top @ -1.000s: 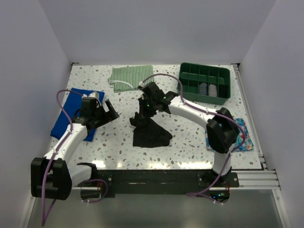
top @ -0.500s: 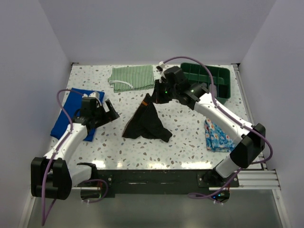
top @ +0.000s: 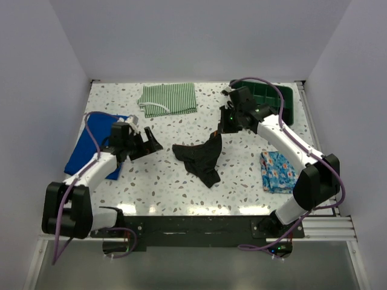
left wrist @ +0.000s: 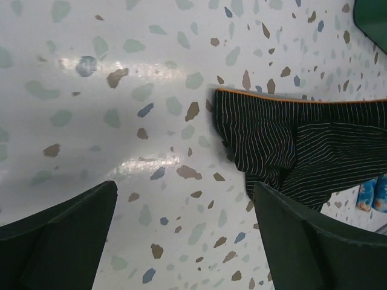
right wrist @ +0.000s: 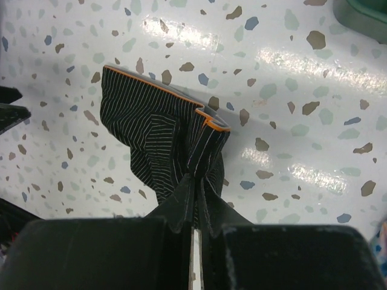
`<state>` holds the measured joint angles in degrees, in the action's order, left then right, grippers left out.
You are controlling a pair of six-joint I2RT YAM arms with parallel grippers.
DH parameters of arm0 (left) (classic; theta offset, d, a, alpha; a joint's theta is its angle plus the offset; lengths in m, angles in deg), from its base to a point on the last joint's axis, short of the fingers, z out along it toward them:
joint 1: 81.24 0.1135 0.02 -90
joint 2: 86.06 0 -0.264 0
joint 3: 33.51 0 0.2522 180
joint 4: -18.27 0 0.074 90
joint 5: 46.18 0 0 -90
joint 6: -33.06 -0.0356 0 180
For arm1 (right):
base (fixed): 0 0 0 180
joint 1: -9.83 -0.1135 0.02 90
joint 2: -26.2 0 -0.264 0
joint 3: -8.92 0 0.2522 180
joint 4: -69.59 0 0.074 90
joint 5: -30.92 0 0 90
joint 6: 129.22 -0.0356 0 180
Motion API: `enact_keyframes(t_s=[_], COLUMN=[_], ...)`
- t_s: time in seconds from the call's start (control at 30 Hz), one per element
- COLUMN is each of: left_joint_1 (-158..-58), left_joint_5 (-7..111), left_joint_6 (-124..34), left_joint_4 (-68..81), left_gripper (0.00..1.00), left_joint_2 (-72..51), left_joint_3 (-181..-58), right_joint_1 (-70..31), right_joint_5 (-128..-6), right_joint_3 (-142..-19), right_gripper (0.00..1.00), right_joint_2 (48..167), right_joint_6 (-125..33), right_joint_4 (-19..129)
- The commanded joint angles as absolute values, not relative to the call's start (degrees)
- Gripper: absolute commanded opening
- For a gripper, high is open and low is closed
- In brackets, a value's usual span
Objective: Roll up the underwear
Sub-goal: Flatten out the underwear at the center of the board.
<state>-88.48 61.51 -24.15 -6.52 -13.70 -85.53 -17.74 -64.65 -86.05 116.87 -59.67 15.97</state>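
Note:
The underwear (top: 199, 158) is black with fine white pinstripes and an orange waistband edge. It lies crumpled and folded in the middle of the table, with one end lifted. My right gripper (top: 222, 130) is shut on that raised end, up and to the right of the rest of the cloth. The right wrist view shows the underwear (right wrist: 151, 130) bunched between the closed fingers of the right gripper (right wrist: 196, 184). My left gripper (top: 151, 142) stands open just left of the garment, holding nothing. Seen from the left wrist, the underwear (left wrist: 296, 145) lies beyond the spread left gripper (left wrist: 181, 241).
A green-and-white striped cloth (top: 169, 98) lies at the back. A blue cloth (top: 81, 154) sits under my left arm. A blue floral cloth (top: 279, 171) lies at the right. A green divided tray (top: 285, 106) stands at the back right, partly behind my right arm.
My right gripper has carried the underwear's end to the right and back, drawing the cloth out flatter and sideways. My left gripper has shifted slightly right, toward the cloth.

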Motion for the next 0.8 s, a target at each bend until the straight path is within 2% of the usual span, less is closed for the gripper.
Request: enact_keyframes(t_s=[0.0,0.13,0.4,0.77], left_joint_1=[-91.7,-92.1,-93.0,-95.9], left_joint_5=[69.3,74.4,76.4,76.4], left_joint_6=[-24.4,-22.1,-17.0,-16.5], left_joint_4=[5.6,12.0,18.5,17.5], left_gripper=[1.00,0.99,0.96,0.74], left_joint_2=[-5.5,3.7,11.1,19.1], left_joint_3=[-88.6,-91.5,-94.8,-97.3], right_joint_1=[-17.5,-17.5,-17.5,-17.4], right_joint_5=[-67.3,-68.3,-69.1,-68.1], right_joint_3=[-84.0,-82.9,-81.7,-81.8], right_gripper=[0.01,0.01,0.01,0.03], right_joint_2=[114.2,114.0,113.5,113.4], right_joint_6=[-58.2,-58.6,-58.6,-58.5], right_joint_4=[17.2,18.0,18.5,18.4])
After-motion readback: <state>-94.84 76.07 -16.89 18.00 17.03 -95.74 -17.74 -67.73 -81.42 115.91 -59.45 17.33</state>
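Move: The underwear's free left waistband corner lies about 4 cm ahead of the left hand, 8 cm to its right and 7 cm below; the striped green cloth is some 20 cm ahead, 5 cm to the right. The right hand holds the waistband's other end up; the underwear's middle hangs roughly 6 cm back, 7 cm left and 13 cm below it, while the green bin stands about 18 cm ahead and 18 cm right of that hand. Reaching right and forward, the left hand sweeps some 11 cm over the board and sinks about 4 cm to the underwear's free waistband corner, its wrist rolling and turning clockwise, its wide-open fingers starting to close around the corner without pinching it yet. Meanwhile the right hand keeps its pinch on the waistband's raised end, lowers and draws back about 2 cm each, then holds still. ##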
